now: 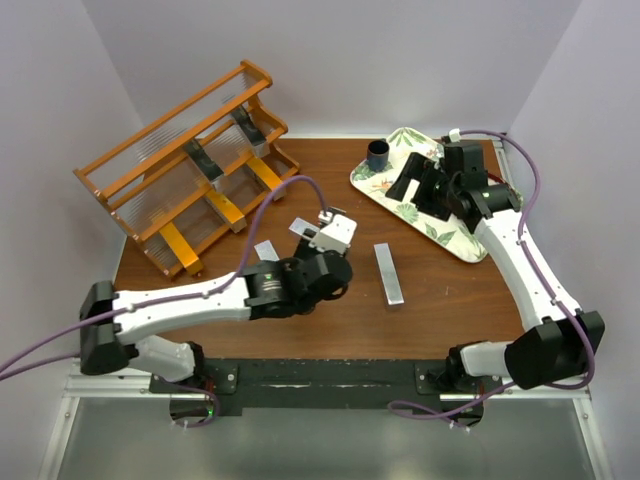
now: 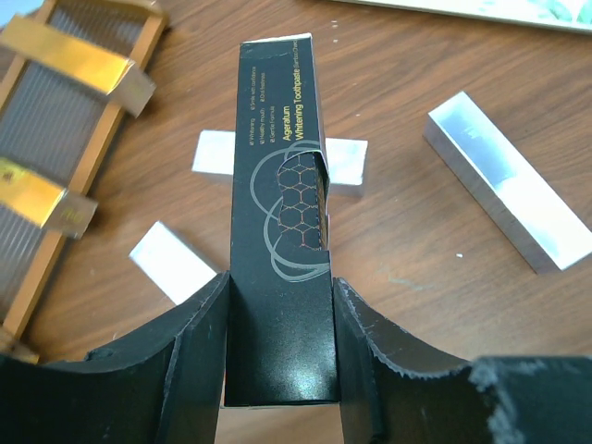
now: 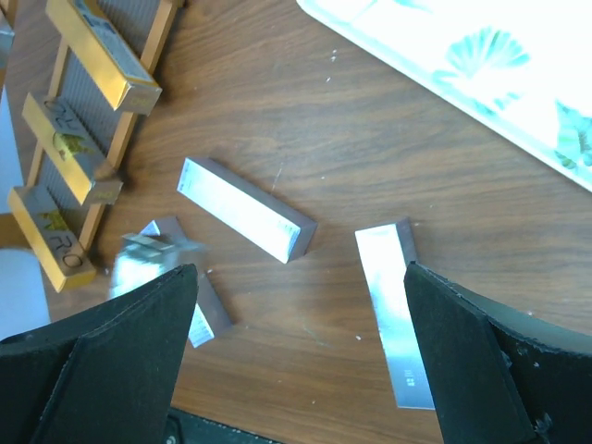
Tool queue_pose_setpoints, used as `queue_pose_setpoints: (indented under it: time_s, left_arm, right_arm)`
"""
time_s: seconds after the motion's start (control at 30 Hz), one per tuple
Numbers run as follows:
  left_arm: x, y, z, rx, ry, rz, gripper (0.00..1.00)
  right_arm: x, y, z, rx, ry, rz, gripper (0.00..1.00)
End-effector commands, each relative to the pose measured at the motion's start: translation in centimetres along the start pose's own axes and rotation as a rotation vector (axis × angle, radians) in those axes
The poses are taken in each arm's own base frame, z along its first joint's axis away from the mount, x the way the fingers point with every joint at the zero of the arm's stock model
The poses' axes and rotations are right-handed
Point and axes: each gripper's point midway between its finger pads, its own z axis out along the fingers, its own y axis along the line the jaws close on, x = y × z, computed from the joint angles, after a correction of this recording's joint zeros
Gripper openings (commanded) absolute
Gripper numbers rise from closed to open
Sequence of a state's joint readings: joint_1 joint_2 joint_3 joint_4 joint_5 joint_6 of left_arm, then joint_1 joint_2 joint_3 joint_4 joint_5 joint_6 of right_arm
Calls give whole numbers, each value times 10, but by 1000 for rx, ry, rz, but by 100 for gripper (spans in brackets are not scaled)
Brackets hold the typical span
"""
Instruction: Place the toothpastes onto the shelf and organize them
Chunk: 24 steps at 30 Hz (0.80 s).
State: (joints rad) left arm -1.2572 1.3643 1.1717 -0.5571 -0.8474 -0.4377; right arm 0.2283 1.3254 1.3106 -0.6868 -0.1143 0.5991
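Observation:
My left gripper (image 2: 282, 287) is shut on a black toothpaste carton (image 2: 282, 185) and holds it above the table; from the top camera that gripper (image 1: 312, 240) sits mid-table, right of the shelf (image 1: 190, 170). Orange-gold toothpastes (image 1: 225, 210) and dark ones (image 1: 205, 160) lie on the shelf's tiers. Silver toothpastes lie loose on the table: one (image 1: 390, 272) right of centre, one (image 2: 171, 264) near the shelf, one (image 2: 347, 162) partly behind the black carton. My right gripper (image 1: 415, 180) hangs open over the tray, nothing between its fingers (image 3: 139, 342).
A floral white tray (image 1: 470, 245) lies at the back right with a small dark cup (image 1: 379, 155) at its far corner. White walls enclose the table on three sides. The left arm's purple cable (image 1: 275, 200) arcs over the table by the shelf.

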Motion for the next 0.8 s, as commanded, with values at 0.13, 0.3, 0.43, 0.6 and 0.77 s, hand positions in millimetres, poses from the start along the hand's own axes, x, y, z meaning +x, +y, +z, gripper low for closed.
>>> queue_pose_setpoints:
  time_s: [0.13, 0.3, 0.43, 0.6, 0.77]
  left_arm:
    - [-6, 85, -44, -91, 2, -221, 11]
    - [-2, 133, -61, -192, 21, -297, 12]
    - [3, 172, -73, -309, 33, -328, 12]
    - [0, 191, -82, -361, 18, -357, 12]
    - [-7, 207, -91, -408, 14, -350, 12]
  right_arm:
    - [-8, -4, 0, -1, -53, -34, 98]
    - [-3, -3, 4, -11, -32, -33, 98]
    - [-2, -6, 4, -5, -34, -45, 98]
    - [-1, -8, 4, -3, -32, -53, 98]
    - [1, -10, 4, -3, -25, -57, 98]
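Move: The left gripper already holds the black toothpaste box; the free place on the shelf's upper tier, beside the two black boxes, lies about 35 cm to its left, 16 cm ahead and 7 cm lower. The nearer shelved black box is 25 cm left, 25 ahead; the leftmost orange box is 33 left, 11 ahead, 16 below. On the table, the left silver box lies 9 left, 8 ahead. From the right hand the free place is some 58 cm left, 3 ahead. Carry the held black toothpaste box with the left gripper about 19 cm to the left, over the left silver box towards the shelf, lifting some 6 cm, mostly early on. Turn the hand about 25 degrees counter-clockwise on the way, slow down near the end, and keep the fingers closed on the box. ##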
